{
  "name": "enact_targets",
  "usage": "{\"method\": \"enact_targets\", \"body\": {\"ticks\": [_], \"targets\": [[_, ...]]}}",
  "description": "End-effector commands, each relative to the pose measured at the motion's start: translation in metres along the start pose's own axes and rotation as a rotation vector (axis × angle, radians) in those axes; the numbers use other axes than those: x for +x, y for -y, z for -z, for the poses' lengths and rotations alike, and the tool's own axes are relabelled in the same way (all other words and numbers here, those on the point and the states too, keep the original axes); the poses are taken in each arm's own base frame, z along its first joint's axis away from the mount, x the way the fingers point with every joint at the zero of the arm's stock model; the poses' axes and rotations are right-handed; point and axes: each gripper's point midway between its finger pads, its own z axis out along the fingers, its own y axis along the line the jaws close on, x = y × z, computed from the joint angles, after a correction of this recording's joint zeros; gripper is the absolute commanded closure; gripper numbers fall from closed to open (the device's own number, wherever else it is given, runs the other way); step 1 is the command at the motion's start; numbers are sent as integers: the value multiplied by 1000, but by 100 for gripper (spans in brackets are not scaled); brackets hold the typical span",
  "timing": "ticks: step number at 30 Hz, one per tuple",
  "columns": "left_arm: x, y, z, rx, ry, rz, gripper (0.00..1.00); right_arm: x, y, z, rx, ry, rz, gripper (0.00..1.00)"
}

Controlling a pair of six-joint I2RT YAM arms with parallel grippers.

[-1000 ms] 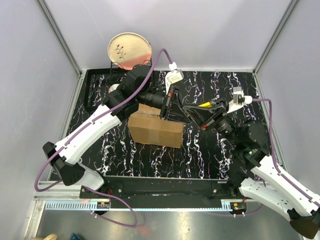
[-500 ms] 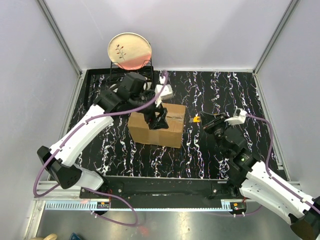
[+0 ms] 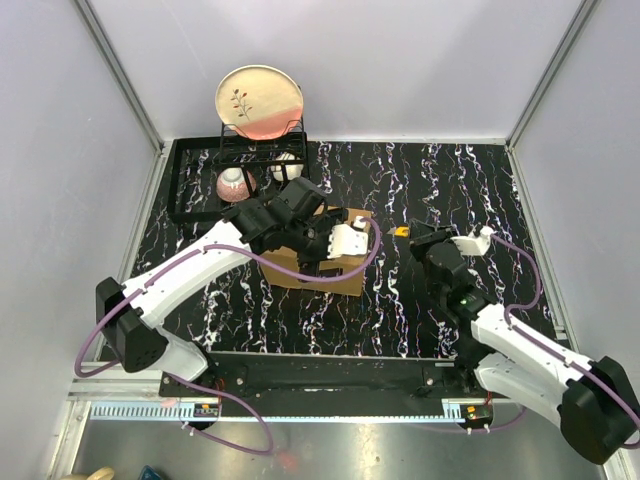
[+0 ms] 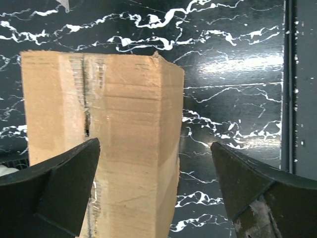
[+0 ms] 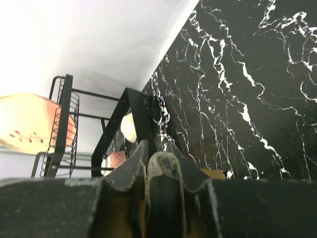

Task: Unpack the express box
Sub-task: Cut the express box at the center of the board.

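Note:
The express box [image 3: 300, 268] is a brown cardboard carton on the black marble table, left of centre. In the left wrist view the box [image 4: 104, 139] shows a ragged seam along its top. My left gripper [image 3: 328, 250] hovers over the box's right end. It is open wide [image 4: 156, 186], with the box's right part between the fingers and not touched. My right gripper [image 3: 412, 238] is to the right of the box and apart from it. It is shut [image 5: 161, 163] on a dark tool [image 5: 163, 198] with a yellow tip [image 3: 401, 233].
A black dish rack [image 3: 200, 190] stands at the back left with a pink plate [image 3: 259, 100], a pink bowl [image 3: 233, 184] and a white cup [image 3: 283, 170]. The rack [image 5: 130, 111] and plate [image 5: 29, 124] also show in the right wrist view. Grey walls enclose the table.
The grippers were together over the box's right end. My left gripper has moved nearer along the box top, and my right gripper has pulled back to the right with the tool.

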Motion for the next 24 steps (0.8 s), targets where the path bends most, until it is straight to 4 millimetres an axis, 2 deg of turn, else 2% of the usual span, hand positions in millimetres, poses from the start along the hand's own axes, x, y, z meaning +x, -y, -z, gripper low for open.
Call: {"method": "enact_targets", "body": {"ticks": [1, 5, 7, 12, 15, 16, 20, 24], "targets": [[-16, -28, 1, -96, 39, -94, 1, -13, -14, -10, -67, 38, -166, 100], [-18, -32, -1, -107, 41, -75, 1, -10, -14, -14, -103, 25, -219, 100], [-18, -34, -3, -108, 42, -55, 1, -3, -14, -16, -118, -2, -223, 100], [-19, -45, -4, -109, 63, 48, 1, 5, -34, -21, -214, -40, -256, 100], [-17, -61, 3, -131, 82, 119, 1, 8, -42, -22, -240, -56, -261, 100], [-16, -70, 9, -154, 90, 137, 1, 9, -42, -23, -239, -59, -259, 100], [-8, -85, 16, -192, 83, 157, 1, 14, -42, -25, -245, -77, -259, 100], [3, -100, 17, -222, 67, 184, 1, 19, -43, -27, -247, -95, -257, 100]]}}
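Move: The left hand hangs wide open over the near, right-hand part of the express box; the box's middle is about 7 cm ahead, 3 cm left and 12 cm below. From it the utility knife is some 18 cm to the right, 8 cm farther out and slightly lower; the white cup in the rack lies around 25 cm ahead and 8 cm left. From the right hand, which grips the knife, the box's middle is level ahead, about 24 cm left and 12 cm lower. The left hand glides about 8 cm forward over the box from its near side to above the taped seam, mostly late and gathering speed, turning some 15 degrees counter-clockwise with its fingers still wide open. Meanwhile the right hand keeps its grip on the knife, eases forward and dips about 1 cm, then swings left, ending about 3 cm forward and 3 cm left, rolling its left side up slightly and bringing the blade up close to the box's right-hand end, a little farther out than the seam; whether the blade touches can't be seen. ##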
